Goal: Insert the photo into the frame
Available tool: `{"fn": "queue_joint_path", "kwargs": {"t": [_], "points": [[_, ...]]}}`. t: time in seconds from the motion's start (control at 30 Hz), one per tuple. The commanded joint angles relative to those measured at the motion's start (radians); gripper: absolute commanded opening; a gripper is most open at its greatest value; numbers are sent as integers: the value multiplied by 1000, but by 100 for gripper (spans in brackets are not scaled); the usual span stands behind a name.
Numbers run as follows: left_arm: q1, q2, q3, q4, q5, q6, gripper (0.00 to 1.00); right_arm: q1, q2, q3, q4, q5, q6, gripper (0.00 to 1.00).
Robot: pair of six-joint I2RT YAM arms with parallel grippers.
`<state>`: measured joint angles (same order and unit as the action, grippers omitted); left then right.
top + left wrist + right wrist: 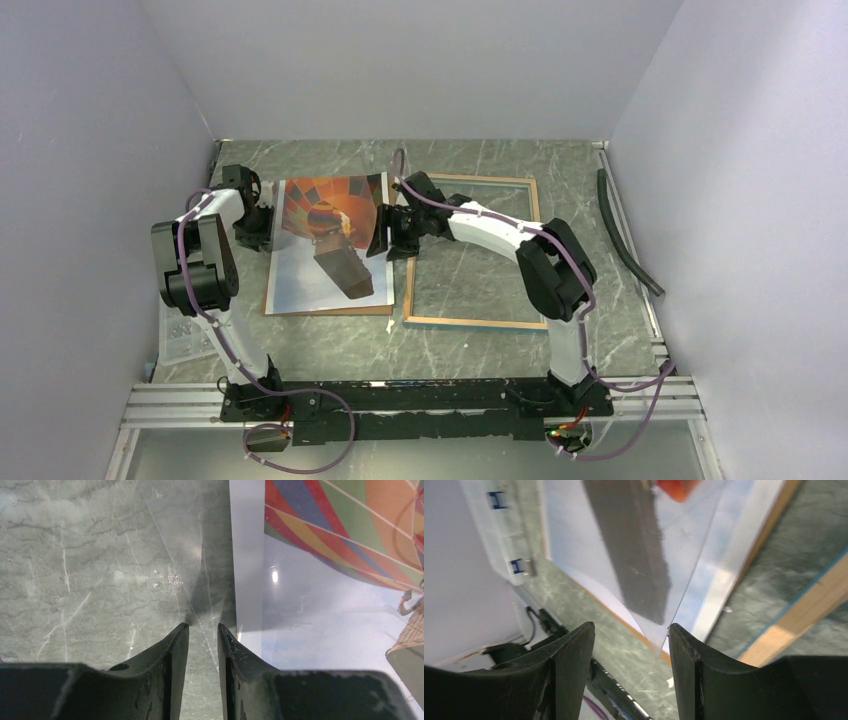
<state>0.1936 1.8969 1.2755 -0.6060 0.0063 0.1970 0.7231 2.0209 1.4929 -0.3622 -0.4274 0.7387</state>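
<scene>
The photo (325,285), an orange-red balloon on blue sky, lies flat on a brown panel left of centre. A clear sheet (689,555) lies over it. The frame (412,290), with light wood edges, lies flat to its right; its blue rim line shows in the right wrist view (796,600). My left gripper (262,225) is at the photo's left edge, its jaws a narrow gap apart over bare table (203,626), with the photo (325,595) just to the right. My right gripper (392,237) is at the photo's right edge, open (631,630). The clear sheet's corner ends beside its right fingertip (676,632).
A clear plastic compartment box lies by the left wall, behind the left arm. A black strip (625,235) and a metal rail (645,300) run along the right wall. Grey walls close in three sides. The brown panel's edge (769,535) shows beyond the photo.
</scene>
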Motion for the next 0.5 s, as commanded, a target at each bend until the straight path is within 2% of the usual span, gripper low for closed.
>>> {"fn": "queue_joint_path", "kwargs": {"t": [0.0, 0.1, 0.2, 0.47], "points": [[-15, -3, -32, -52, 55, -6, 34, 1, -111, -22, 220, -121, 99, 59], [-16, -7, -31, -59, 60, -4, 33, -6, -126, -70, 341, -177, 174, 59], [-15, -12, -32, -57, 54, 3, 33, -14, -116, -83, 386, -200, 204, 59], [-15, -31, -36, -61, 60, 4, 33, -44, -58, -106, 424, -203, 233, 63]]}}
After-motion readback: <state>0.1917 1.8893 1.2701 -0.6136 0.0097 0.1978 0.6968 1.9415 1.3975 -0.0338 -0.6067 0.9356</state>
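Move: The clear sheet over the photo already has its right edge raised between the right gripper's open fingers. Its middle lies about 12 cm left, 7 cm ahead and 3 cm below that hand. The photo's middle is under it, some 6 cm below the hand, and the empty frame is centred about 24 cm right and 5 cm ahead. From the left gripper, the sheet's middle is about 16 cm right and level fore and aft. Raise the right gripper about 7 cm off the photo, drifting some 2.5 cm left, with the clear sheet's edge kept against the inner side of its lower finger. Swing the fingers up roughly 20 degrees towards level as you go and leave them open, easing off at the top; don't pinch. Hold the left gripper still beside the photo's left edge. ##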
